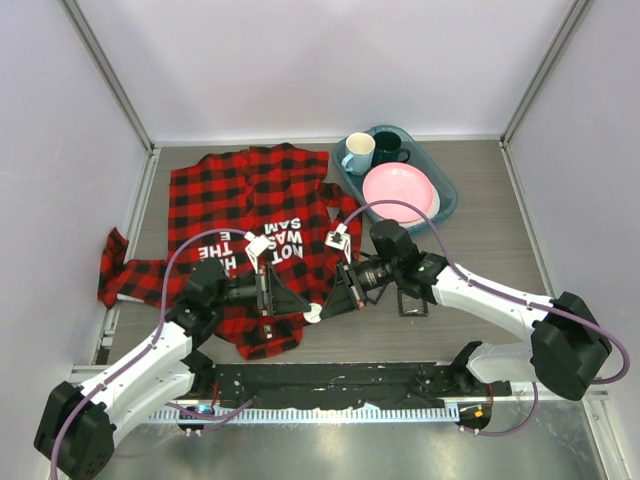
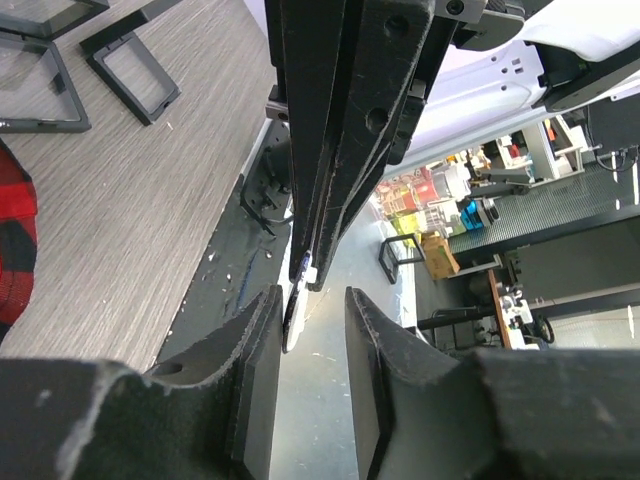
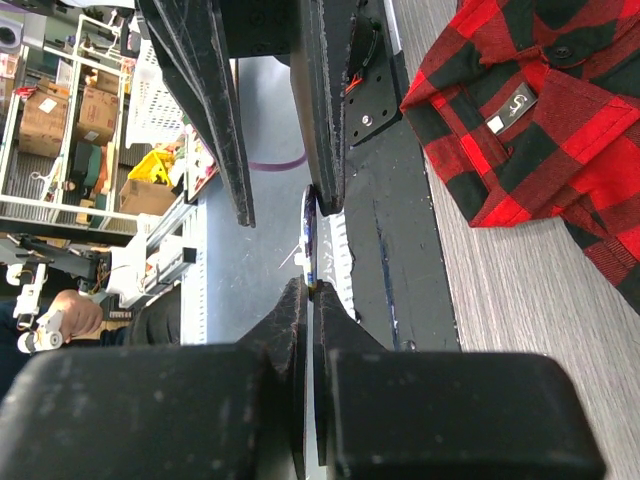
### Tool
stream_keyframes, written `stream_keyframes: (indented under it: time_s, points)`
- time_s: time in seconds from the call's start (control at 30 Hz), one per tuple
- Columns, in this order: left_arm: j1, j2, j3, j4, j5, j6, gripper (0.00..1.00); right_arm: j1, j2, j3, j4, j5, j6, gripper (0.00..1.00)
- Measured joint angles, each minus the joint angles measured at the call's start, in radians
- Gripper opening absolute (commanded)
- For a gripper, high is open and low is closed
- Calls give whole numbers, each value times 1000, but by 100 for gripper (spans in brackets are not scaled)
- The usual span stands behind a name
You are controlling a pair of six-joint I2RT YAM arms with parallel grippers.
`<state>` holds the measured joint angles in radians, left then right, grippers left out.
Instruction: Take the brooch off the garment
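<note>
The garment (image 1: 250,200), a red-and-black checked shirt with white lettering, lies flat at the table's left and middle. The brooch (image 1: 313,315), a small white disc, is held up just beside the right edge of the shirt's collar end, clear of the cloth. My right gripper (image 3: 312,290) is shut on the edge of the brooch (image 3: 309,245), seen edge-on. My left gripper (image 2: 312,293) faces it with its jaws apart. The brooch (image 2: 293,312) sits between them, close against the left finger (image 2: 262,340). The shirt's collar and label (image 3: 540,130) lie off to one side.
A blue tray (image 1: 445,200) at the back right holds a pink plate (image 1: 397,190), a white mug (image 1: 357,152) and a dark mug (image 1: 388,147). Black frame pieces (image 2: 130,70) lie on the wood near the right arm. The black base rail (image 1: 330,385) runs along the near edge.
</note>
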<state>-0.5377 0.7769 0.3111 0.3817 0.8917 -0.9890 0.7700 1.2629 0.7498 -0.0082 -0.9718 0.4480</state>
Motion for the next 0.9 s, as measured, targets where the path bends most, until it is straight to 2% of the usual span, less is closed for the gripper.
stream_keyframes:
  time_s: [0.27, 0.3, 0.33, 0.37, 0.4, 0.43, 0.53, 0.73, 0.77, 0.87, 0.9]
  points:
    - [-6, 0, 0, 16, 9, 0, 30, 0, 2, 21, 0, -3, 0, 1]
    - [-7, 0, 0, 18, 9, 0, 27, 0, 2, 21, 0, -4, 0, 1]
    - [-7, 0, 0, 19, 10, 0, 19, 0, 2, 21, 0, -6, 0, 1]
    - [-8, 2, 0, 20, 10, 0, 17, 0, 2, 21, 0, -8, 0, 1]
    - [-8, 5, 0, 21, 10, -1, 5, 0, 2, 22, 0, -10, 0, 1]
    - [-8, 8, 0, 20, 10, 0, 0, 0, 2, 23, 0, -12, -1, 1]
    - [-8, 8, -1, 23, 9, 9, 0, 0, 3, 23, -7, -15, 0, 1]
    - [-10, -48, -3, -23, -64, 32, 0, -1, 6, 26, 2, 34, 16, 30]
    - [-10, -67, -8, -28, -88, 30, 0, -1, 5, 23, 16, 50, 30, 38]
    - [-10, -119, -18, -31, -160, 23, 0, -1, -19, -19, 96, 118, 78, 52]
    - [-10, -137, -23, -29, -183, 19, 0, -1, -36, -41, 121, 142, 92, 54]
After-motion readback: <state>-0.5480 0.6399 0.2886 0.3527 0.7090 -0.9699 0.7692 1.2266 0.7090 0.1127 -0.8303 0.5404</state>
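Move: The brooch is still held by one edge in the shut right fingers, its middle some 2 cm to the left of that hand and level with it. It stands between the open left fingertips, roughly 1 cm to the right of the left hand. From the left hand, about 18 cm below, the shirt's middle is roughly 12 cm ahead and 14 cm left, the hem label some 7 cm back and 10 cm left, and the nearer black frame about 4 cm ahead and 15 cm right. The left fingers shut on the brooch, pinching its free side almost in place while the right hand keeps its hold. Only then do the right fingers open and let go. As they part, the left hand carries the brooch about 2 cm forward and some 1.5 cm up, turning about 10 degrees counter-clockwise, and the emptied right hand moves about 2 cm forward, turning about as much clockwise. ##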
